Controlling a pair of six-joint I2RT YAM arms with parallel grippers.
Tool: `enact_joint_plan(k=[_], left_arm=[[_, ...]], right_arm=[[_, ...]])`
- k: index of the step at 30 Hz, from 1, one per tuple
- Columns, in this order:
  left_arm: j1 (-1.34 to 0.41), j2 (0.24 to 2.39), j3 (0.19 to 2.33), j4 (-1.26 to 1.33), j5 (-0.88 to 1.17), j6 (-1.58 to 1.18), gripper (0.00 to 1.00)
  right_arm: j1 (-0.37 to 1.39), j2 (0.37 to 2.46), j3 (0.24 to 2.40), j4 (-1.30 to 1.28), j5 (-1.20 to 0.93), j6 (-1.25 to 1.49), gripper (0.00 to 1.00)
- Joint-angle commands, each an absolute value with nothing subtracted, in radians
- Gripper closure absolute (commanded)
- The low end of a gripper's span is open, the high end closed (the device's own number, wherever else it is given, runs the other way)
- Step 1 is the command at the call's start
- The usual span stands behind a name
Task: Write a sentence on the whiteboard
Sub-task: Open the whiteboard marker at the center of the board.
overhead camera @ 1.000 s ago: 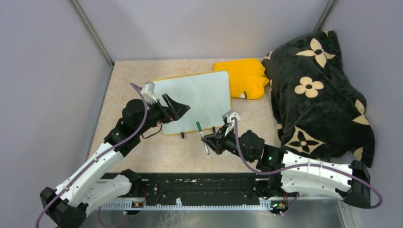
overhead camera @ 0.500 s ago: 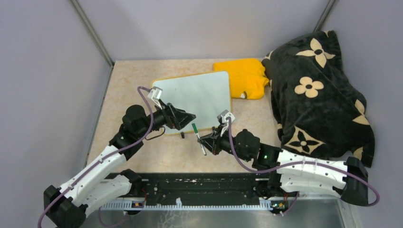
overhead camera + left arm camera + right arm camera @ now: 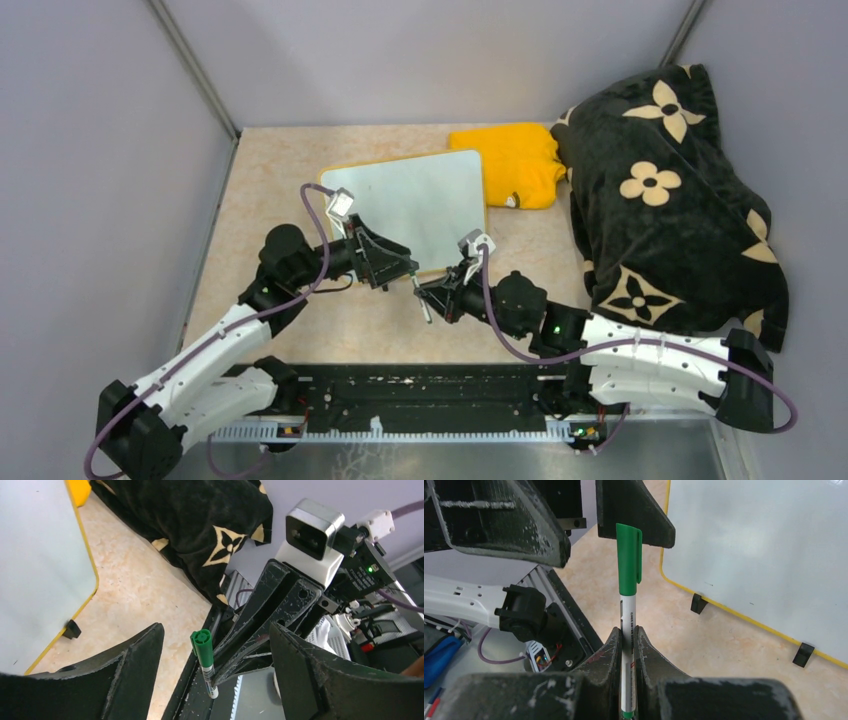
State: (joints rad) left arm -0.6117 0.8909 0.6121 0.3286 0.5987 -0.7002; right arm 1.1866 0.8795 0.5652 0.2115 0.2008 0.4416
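Note:
The whiteboard (image 3: 420, 205) stands tilted back mid-table, white with a yellow rim; the sentence is not in view on it. In front of its near edge my right gripper (image 3: 432, 298) is shut on the white barrel of a green-capped marker (image 3: 421, 295). The right wrist view shows the barrel pinched between the pads (image 3: 613, 645) and the cap (image 3: 629, 565) pointing away. My left gripper (image 3: 405, 266) is open, with one finger on each side of the cap and not touching it. In the left wrist view the marker (image 3: 203, 647) stands between my left gripper's (image 3: 216, 630) spread fingers.
A folded yellow cloth (image 3: 515, 165) lies at the board's far right corner. A black blanket with cream flowers (image 3: 670, 190) is heaped along the right side. Small black clip feet (image 3: 697, 603) stick out under the board's near rim. Grey walls enclose the table.
My left gripper has swung right and nearer, from over the whiteboard to around the marker's cap, and its jaws have narrowed slightly. My right gripper has shifted slightly left with the marker.

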Motion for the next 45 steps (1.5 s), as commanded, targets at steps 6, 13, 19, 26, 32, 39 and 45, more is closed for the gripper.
enact_joint_plan(k=[6,13,19,26,32,39,45], left_arm=[[-0.616,0.924,0.585,0.457,0.744,-0.734,0.31],[-0.616,0.934,0.582,0.465,0.756,-0.738,0.50],[-0.617,0.929,0.581,0.472,0.741,-0.743,0.66],[-0.616,0.932,0.578,0.486,0.742,-0.749,0.91],[-0.616,0.920,0.569,0.499,0.727,-0.768,1.00],[-0.616,0.913,0.551,0.554,0.736,-0.808,1.00],[-0.615,0.898,0.543,0.570,0.747,-0.826,1.00]], right_arm=[[1.183,0.883,0.635,0.293,0.221,0.443,1.00],[1.183,0.884,0.635,0.288,0.216,0.443,1.00],[1.183,0.883,0.630,0.277,0.195,0.446,1.00],[1.183,0.876,0.624,0.272,0.172,0.464,1.00],[1.183,0.868,0.611,0.281,0.166,0.523,0.54],[1.179,0.868,0.589,0.346,0.175,0.607,0.42],[1.148,0.880,0.583,0.375,0.165,0.659,0.43]])
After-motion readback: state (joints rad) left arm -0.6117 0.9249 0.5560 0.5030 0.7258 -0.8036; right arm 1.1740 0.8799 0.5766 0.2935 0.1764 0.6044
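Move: The marker's green cap, upright and held by its barrel in the right fingers, sits about 2 cm to the right of the left hand, 2 cm back and 1 cm lower. Those right fingertips are some 3 cm back, 2 cm right and 6 cm below the left hand; the whiteboard's middle lies roughly 23 cm ahead, 0 cm sideways and 22 cm below. From the right hand the cap is about 1 cm ahead, 0 cm sideways and 5 cm up. The marker's cap is taken between the left fingers: they ease back about 2 cm and a little right, closing on it while the right hand, still gripping the barrel, lifts it some 1.5 cm. Then the right fingers open and let go of the barrel; that hand rises another 1.5 cm, tilting about 10 degrees, as the left keeps its pinch and lifts about 1 cm. ##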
